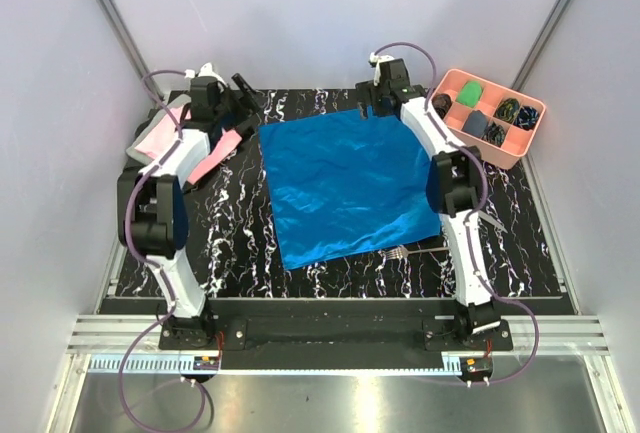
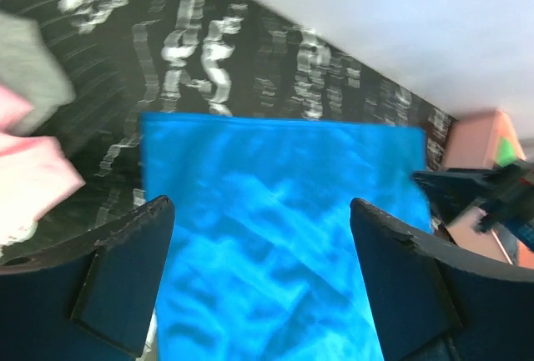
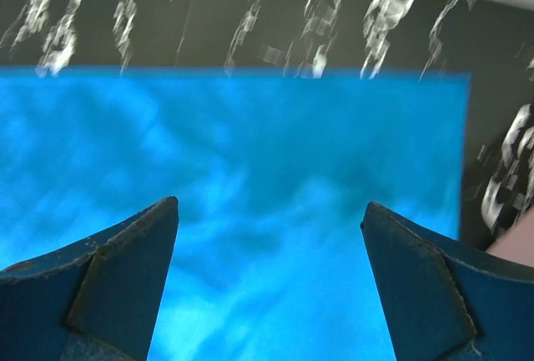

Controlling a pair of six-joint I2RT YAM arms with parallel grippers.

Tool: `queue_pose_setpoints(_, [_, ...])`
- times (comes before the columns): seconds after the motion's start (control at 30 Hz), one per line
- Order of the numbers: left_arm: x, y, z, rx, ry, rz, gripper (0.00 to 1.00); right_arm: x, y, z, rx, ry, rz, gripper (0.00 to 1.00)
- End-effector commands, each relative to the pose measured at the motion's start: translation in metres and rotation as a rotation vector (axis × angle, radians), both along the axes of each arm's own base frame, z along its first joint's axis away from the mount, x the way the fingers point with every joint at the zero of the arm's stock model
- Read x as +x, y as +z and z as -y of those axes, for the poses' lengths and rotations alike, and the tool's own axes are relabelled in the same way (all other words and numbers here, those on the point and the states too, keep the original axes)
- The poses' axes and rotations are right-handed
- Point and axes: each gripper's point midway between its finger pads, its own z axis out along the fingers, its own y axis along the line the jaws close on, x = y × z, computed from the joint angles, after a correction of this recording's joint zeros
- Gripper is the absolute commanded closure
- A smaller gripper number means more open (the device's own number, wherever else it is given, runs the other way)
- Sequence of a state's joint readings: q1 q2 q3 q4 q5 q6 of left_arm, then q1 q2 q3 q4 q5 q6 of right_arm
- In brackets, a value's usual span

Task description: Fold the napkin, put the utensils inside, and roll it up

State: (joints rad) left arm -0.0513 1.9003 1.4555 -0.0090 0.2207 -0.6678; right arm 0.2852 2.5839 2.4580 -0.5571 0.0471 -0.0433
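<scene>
The blue napkin point(image 1: 340, 188) lies spread flat on the black marbled table point(image 1: 240, 243). My left gripper point(image 1: 250, 103) hovers open just beyond the napkin's far left corner; in the left wrist view its gripper point(image 2: 261, 203) frames the napkin point(image 2: 275, 211) with nothing between the fingers. My right gripper point(image 1: 365, 113) is open over the far right corner, and its wrist view shows the gripper point(image 3: 271, 203) above the napkin point(image 3: 250, 152), holding nothing. A silver fork point(image 1: 400, 251) lies at the napkin's near right corner, its handle running under the right arm.
A pink shirt point(image 1: 165, 138) with grey trim lies at the far left, also in the left wrist view as the pink shirt point(image 2: 25, 177). A pink compartment tray point(image 1: 512, 158) with small cloth bundles sits at the far right. White walls enclose the table.
</scene>
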Motion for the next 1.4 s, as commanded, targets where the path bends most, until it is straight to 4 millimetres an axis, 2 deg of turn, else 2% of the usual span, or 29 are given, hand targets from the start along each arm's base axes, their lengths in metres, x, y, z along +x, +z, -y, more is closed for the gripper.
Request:
queue_pose_setpoints(0.0, [-0.035, 0.043, 0.042, 0.073, -0.095, 0.142, 0.11, -0.036, 0.12, -0.014, 0.175, 0.028, 0.121, 0.0])
queue_pose_setpoints(0.03, [-0.043, 0.039, 0.05, 0.066, -0.108, 0.132, 0.11, -0.046, 0.12, -0.014, 0.19, 0.019, 0.104, 0.0])
queue_pose_setpoints(0.07, [-0.052, 0.038, 0.06, 0.061, -0.126, 0.13, 0.11, -0.062, 0.095, -0.009, 0.195, -0.025, 0.03, 0.0])
queue_pose_setpoints(0.1, [-0.067, 0.021, 0.08, 0.059, -0.166, 0.098, 0.1, -0.073, 0.122, -0.004, 0.219, -0.044, 0.074, 0.0])
queue_pose_setpoints(0.13, [-0.075, 0.013, 0.09, 0.041, -0.179, 0.079, 0.1, -0.082, 0.123, 0.001, 0.228, -0.067, 0.072, 0.0])
queue_pose_setpoints(0.17, [-0.088, 0.007, 0.111, 0.025, -0.23, 0.066, 0.1, -0.1, 0.098, 0.01, 0.217, -0.114, 0.015, 0.0])
queue_pose_setpoints(0.2, [-0.099, -0.008, 0.119, 0.008, -0.253, 0.041, 0.1, -0.112, 0.125, 0.015, 0.24, -0.125, 0.068, 0.0])
queue_pose_setpoints(0.23, [-0.107, -0.015, 0.128, -0.037, -0.256, 0.012, 0.1, -0.121, 0.126, 0.019, 0.243, -0.14, 0.068, 0.0])
queue_pose_setpoints(0.27, [-0.115, -0.023, 0.137, -0.071, -0.28, -0.009, 0.1, -0.137, 0.109, 0.027, 0.229, -0.17, 0.03, 0.0])
queue_pose_setpoints(0.3, [-0.126, -0.034, 0.146, -0.103, -0.306, -0.011, 0.1, -0.148, 0.128, 0.033, 0.244, -0.181, 0.065, 0.0])
queue_pose_setpoints(0.33, [-0.133, -0.039, 0.152, -0.146, -0.308, -0.031, 0.1, -0.156, 0.13, 0.037, 0.24, -0.192, 0.067, 0.0])
queue_pose_setpoints(0.37, [-0.14, -0.045, 0.157, -0.164, -0.323, -0.046, 0.1, -0.168, 0.117, 0.043, 0.229, -0.212, 0.041, 0.0])
queue_pose_setpoints(0.4, [-0.146, -0.055, 0.157, -0.173, -0.321, -0.065, 0.1, -0.178, 0.132, 0.046, 0.243, -0.215, 0.067, 0.0])
queue_pose_setpoints(0.43, [-0.15, -0.06, 0.157, -0.188, -0.314, -0.084, 0.1, -0.184, 0.133, 0.048, 0.245, -0.219, 0.069, 0.0])
queue_pose_setpoints(0.47, [-0.154, -0.066, 0.156, -0.193, -0.305, -0.093, 0.1, -0.194, 0.123, 0.051, 0.245, -0.231, 0.045, 0.0])
queue_pose_setpoints(0.5, [-0.159, -0.075, 0.153, -0.199, -0.297, -0.107, 0.1, -0.202, 0.131, 0.053, 0.26, -0.234, 0.059, 0.0])
queue_pose_setpoints(0.53, [-0.162, -0.081, 0.153, -0.212, -0.286, -0.125, 0.1, -0.207, 0.13, 0.053, 0.271, -0.234, 0.055, 0.0])
queue_pose_setpoints(0.57, [-0.163, -0.089, 0.149, -0.208, -0.272, -0.145, 0.1, -0.216, 0.119, 0.051, 0.283, -0.232, 0.021, 0.0])
queue_pose_setpoints(0.6, [-0.166, -0.097, 0.146, -0.204, -0.26, -0.164, 0.1, -0.222, 0.12, 0.05, 0.295, -0.223, 0.018, 0.0])
queue_pose_setpoints(0.63, [-0.168, -0.102, 0.144, -0.206, -0.252, -0.18, 0.1, -0.23, 0.108, 0.05, 0.298, -0.221, -0.013, 0.0])
queue_pose_setpoints(0.73, [-0.171, -0.117, 0.13, -0.208, -0.208, -0.215, 0.1, -0.244, 0.095, 0.05, 0.303, -0.222, -0.061, 0.0])
queue_pose_setpoints(0.83, [-0.171, -0.128, 0.105, -0.218, -0.144, -0.23, 0.1, -0.263, 0.073, 0.055, 0.299, -0.248, -0.13, 0.0])
queue_pose_setpoints(0.9, [-0.171, -0.133, 0.087, -0.223, -0.101, -0.233, 0.1, -0.272, 0.067, 0.062, 0.298, -0.275, -0.157, 0.0])
queue_pose_setpoints(1.0, [-0.172, -0.132, 0.071, -0.212, -0.066, -0.225, 0.1, -0.285, 0.048, 0.077, 0.307, -0.333, -0.23, 0.0])
queue_pose_setpoints(1.03, [-0.172, -0.13, 0.069, -0.204, -0.066, -0.217, 0.1, -0.292, 0.038, 0.076, 0.332, -0.333, -0.275, 0.0])
queue_pose_setpoints(1.1, [-0.172, -0.13, 0.068, -0.193, -0.073, -0.217, 0.1, -0.298, 0.027, 0.086, 0.364, -0.37, -0.319, 0.0])
queue_pose_setpoints(1.23, [-0.17, -0.123, 0.073, -0.201, -0.11, -0.201, 0.1, -0.317, -0.002, 0.083, 0.409, -0.39, -0.435, 0.0])
queue_pose_setpoints(1.37, [-0.169, -0.107, 0.075, -0.179, -0.123, -0.159, 0.1, -0.329, -0.019, 0.08, 0.435, -0.408, -0.505, 0.05])
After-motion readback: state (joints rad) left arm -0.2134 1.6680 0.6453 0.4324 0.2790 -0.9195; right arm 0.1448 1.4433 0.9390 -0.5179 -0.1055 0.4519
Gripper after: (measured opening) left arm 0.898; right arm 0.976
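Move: The midpoint of the napkin's left edge lies about 18 cm back from the left hand, 7 cm to its right and 16 cm below; the pink cloth is 14 cm to that hand's left and 2 cm back. From the right hand, the napkin's near-right corner is roughly 38 cm back, 13 cm right and 7 cm below, the fork 41 cm back and 10 cm right, the knife 32 cm back and 20 cm right. The empty, open left hand swings back some 17 cm and rightward across the napkin's left edge, sinks about 13 cm net until its spread fingertips rest on the cloth, then sweeps about 7 cm to the left, dragging the cloth with it, and stops there. The right hand, also open, draws back some 32 cm and a little right towards the napkin's near-right corner, arching up about 12 cm and down again while its fingers tip steeper down and turn clockwise, and is still above the cloth's right edge at the end. ##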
